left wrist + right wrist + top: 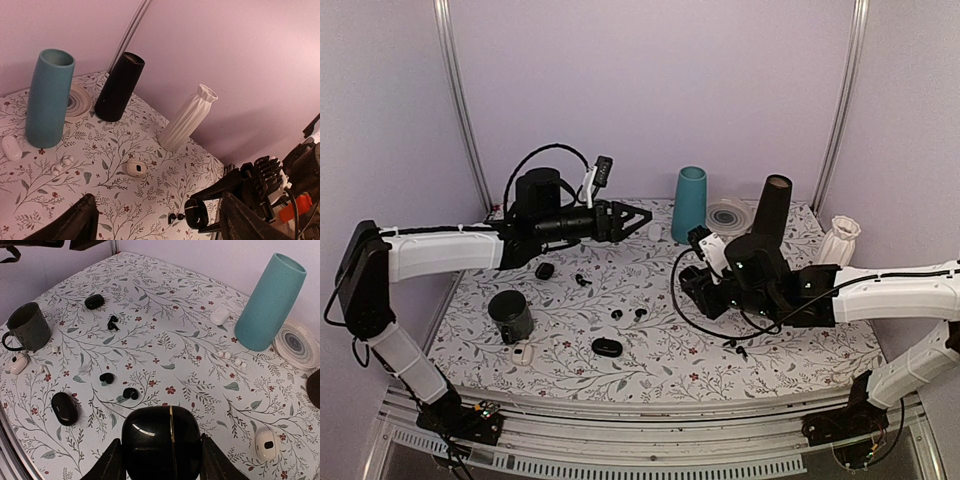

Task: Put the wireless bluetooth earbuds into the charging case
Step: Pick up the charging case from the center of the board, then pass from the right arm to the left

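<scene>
My right gripper (pixel 160 441) is shut on a glossy black charging case (pixel 152 432) with a thin gold seam, its lid down, held well above the floral table. Two small black earbuds (pixel 106 378) (pixel 130 393) lie on the cloth just ahead of it, also visible from above as earbuds (pixel 617 314). A stemmed black pair (pixel 113 322) lies farther off. My left gripper (pixel 642 221) hovers open and empty high over the back middle of the table. Its own view looks across at the held case (pixel 196 214), with its fingers (pixel 75 222) spread wide.
Two other black cases (pixel 64 408) (pixel 94 301), a dark mug (pixel 27 326), white cases (pixel 19 363) (pixel 219 316) (pixel 265 444) and white earbuds (pixel 232 357) dot the table. A teal vase (pixel 690 205), black vase (pixel 772 205), white vase (pixel 838 240) and round coaster (pixel 728 215) stand at the back.
</scene>
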Motion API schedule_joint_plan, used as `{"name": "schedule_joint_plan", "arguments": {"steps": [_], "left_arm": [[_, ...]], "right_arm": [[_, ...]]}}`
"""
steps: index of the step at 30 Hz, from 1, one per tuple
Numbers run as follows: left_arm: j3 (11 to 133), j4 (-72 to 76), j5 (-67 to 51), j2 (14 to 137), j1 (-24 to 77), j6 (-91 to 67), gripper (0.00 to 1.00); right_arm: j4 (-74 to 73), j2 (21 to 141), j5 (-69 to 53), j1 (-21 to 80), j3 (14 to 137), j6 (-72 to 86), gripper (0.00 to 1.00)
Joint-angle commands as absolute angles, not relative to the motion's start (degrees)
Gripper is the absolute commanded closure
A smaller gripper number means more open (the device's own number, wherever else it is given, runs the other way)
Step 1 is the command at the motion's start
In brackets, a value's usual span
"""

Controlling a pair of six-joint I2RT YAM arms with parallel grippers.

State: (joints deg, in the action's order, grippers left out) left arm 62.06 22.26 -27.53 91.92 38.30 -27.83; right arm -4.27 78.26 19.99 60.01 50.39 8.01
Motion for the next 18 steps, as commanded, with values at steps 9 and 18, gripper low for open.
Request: {"name": "schedule_joint_plan", "arguments": {"steps": [9,18], "left_arm": [[74.54,8.85,-42.88,100.42,39.02,-27.88,0.27],[79.86,0.85,-46.12,104.21,41.92,-24.51,0.37]], "right_arm": [[-1.57,74.75,28.23,60.29,53.23,-1.43,0.80],[-1.82,74.61,27.42,60.37,55.24,-4.76,0.80]]}}
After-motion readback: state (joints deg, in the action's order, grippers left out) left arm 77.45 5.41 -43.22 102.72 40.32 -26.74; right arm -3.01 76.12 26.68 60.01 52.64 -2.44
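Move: The charging case is already in the right fingers, at that hand's point; from the left hand the case is some 9 cm to the right, 8 cm back and 9 cm below. The left gripper thus waits about 8 cm ahead, 9 cm left and 9 cm above the right hand. From the left hand, the teal vase stands roughly 25 cm ahead, 10 cm right, 18 cm below; the black earbuds lie 3 cm back, 3 cm left, 27 cm down. Left hand swings right about 5 cm towards the case, narrowing its fingers; right keeps its grip, lifting 4 cm. ##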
